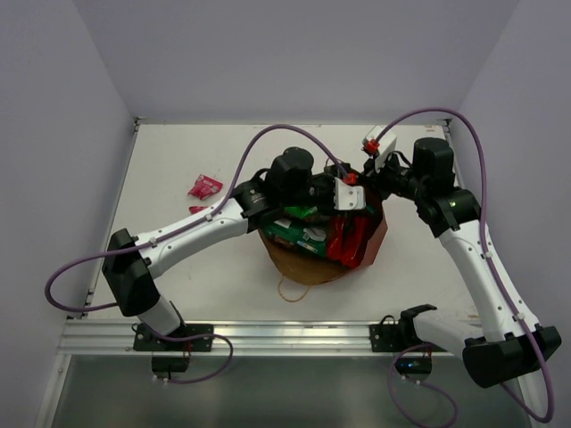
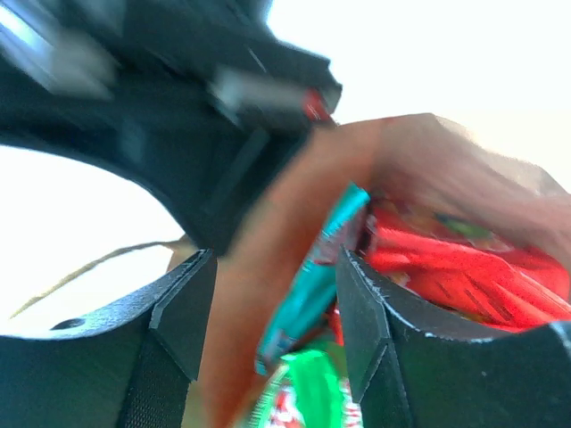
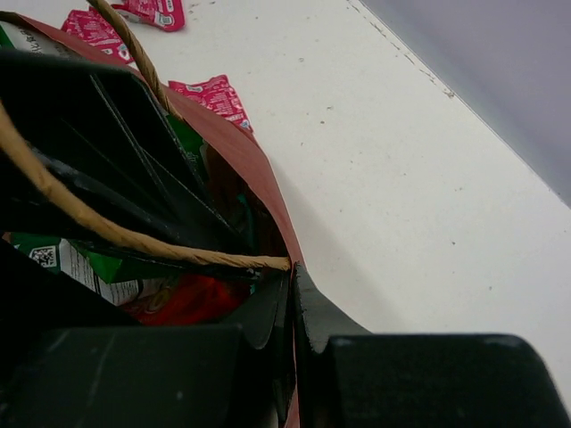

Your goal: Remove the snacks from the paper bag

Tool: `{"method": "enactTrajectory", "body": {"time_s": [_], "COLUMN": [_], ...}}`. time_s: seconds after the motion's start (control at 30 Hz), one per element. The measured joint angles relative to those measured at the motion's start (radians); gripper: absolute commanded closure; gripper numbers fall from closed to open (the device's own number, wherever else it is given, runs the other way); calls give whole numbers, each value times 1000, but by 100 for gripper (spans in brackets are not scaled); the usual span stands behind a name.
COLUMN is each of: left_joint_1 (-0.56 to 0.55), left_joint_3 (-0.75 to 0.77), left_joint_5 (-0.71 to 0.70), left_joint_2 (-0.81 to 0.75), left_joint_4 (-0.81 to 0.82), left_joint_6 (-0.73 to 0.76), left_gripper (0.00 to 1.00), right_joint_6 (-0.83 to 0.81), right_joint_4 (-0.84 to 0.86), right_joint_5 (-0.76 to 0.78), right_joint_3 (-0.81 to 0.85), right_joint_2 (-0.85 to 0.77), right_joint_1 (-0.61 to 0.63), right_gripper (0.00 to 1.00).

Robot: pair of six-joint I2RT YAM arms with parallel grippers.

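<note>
The red-brown paper bag lies at the table's middle with its mouth toward both grippers. My left gripper is at the mouth, open, with the bag's wall and a teal packet between its fingers. Below them shows the green-white chip bag, and to the right a red packet. My right gripper is shut on the paper bag's rim, beside the twisted handle. Three red-pink sachets lie on the table outside; the top view shows them at the left.
The white table is walled on three sides, with the back wall behind the bag. A metal rail runs along the near edge. The bag's second handle loops toward the rail. Purple cables arch over both arms.
</note>
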Motion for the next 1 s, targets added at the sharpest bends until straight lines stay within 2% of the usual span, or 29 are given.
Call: {"method": "enactTrajectory", "body": {"time_s": [0.4, 0.57, 0.7, 1.0], "left_joint_1": [-41, -46, -58, -71], "left_joint_3": [237, 233, 191, 57], "left_joint_5": [-86, -124, -150, -192], "left_joint_2": [130, 132, 124, 16], "left_joint_4": [-208, -254, -289, -323], "left_joint_6": [152, 173, 163, 112], "left_gripper": [44, 44, 41, 42], "right_joint_6": [0, 0, 0, 0], "right_joint_4": [-29, -40, -22, -6], "right_joint_5": [52, 51, 47, 43], "right_joint_3": [-2, -2, -2, -2], "right_joint_2": [0, 0, 0, 0], "right_joint_1": [-12, -11, -9, -6], "right_gripper": [100, 100, 100, 100]}}
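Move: The green chip pack lies in the paper bag about 9 cm below the left hand, some 6 cm to its left and 2 cm back. The teal pack is some 12 cm below this hand, about 3 cm to its right and 1 cm ahead, while the red packs sit about 10 cm back, level with it sideways and 12 cm down. From the right hand, shut on the bag's rim, the green pack is roughly 7 cm back, 10 cm left and 10 cm below. With its fingers already parted and kept that way, the left hand first lifts and swings right, about 2 cm each way, then turns back to the left and dips some 7 cm from its highest point into the bag's mouth, its fingers tipping nearly 20 degrees steeper until they reach towards and around the green chip pack without closing. The right hand keeps its pinch on the rim, shifting about a centimetre to the right and briefly sinking as much. ##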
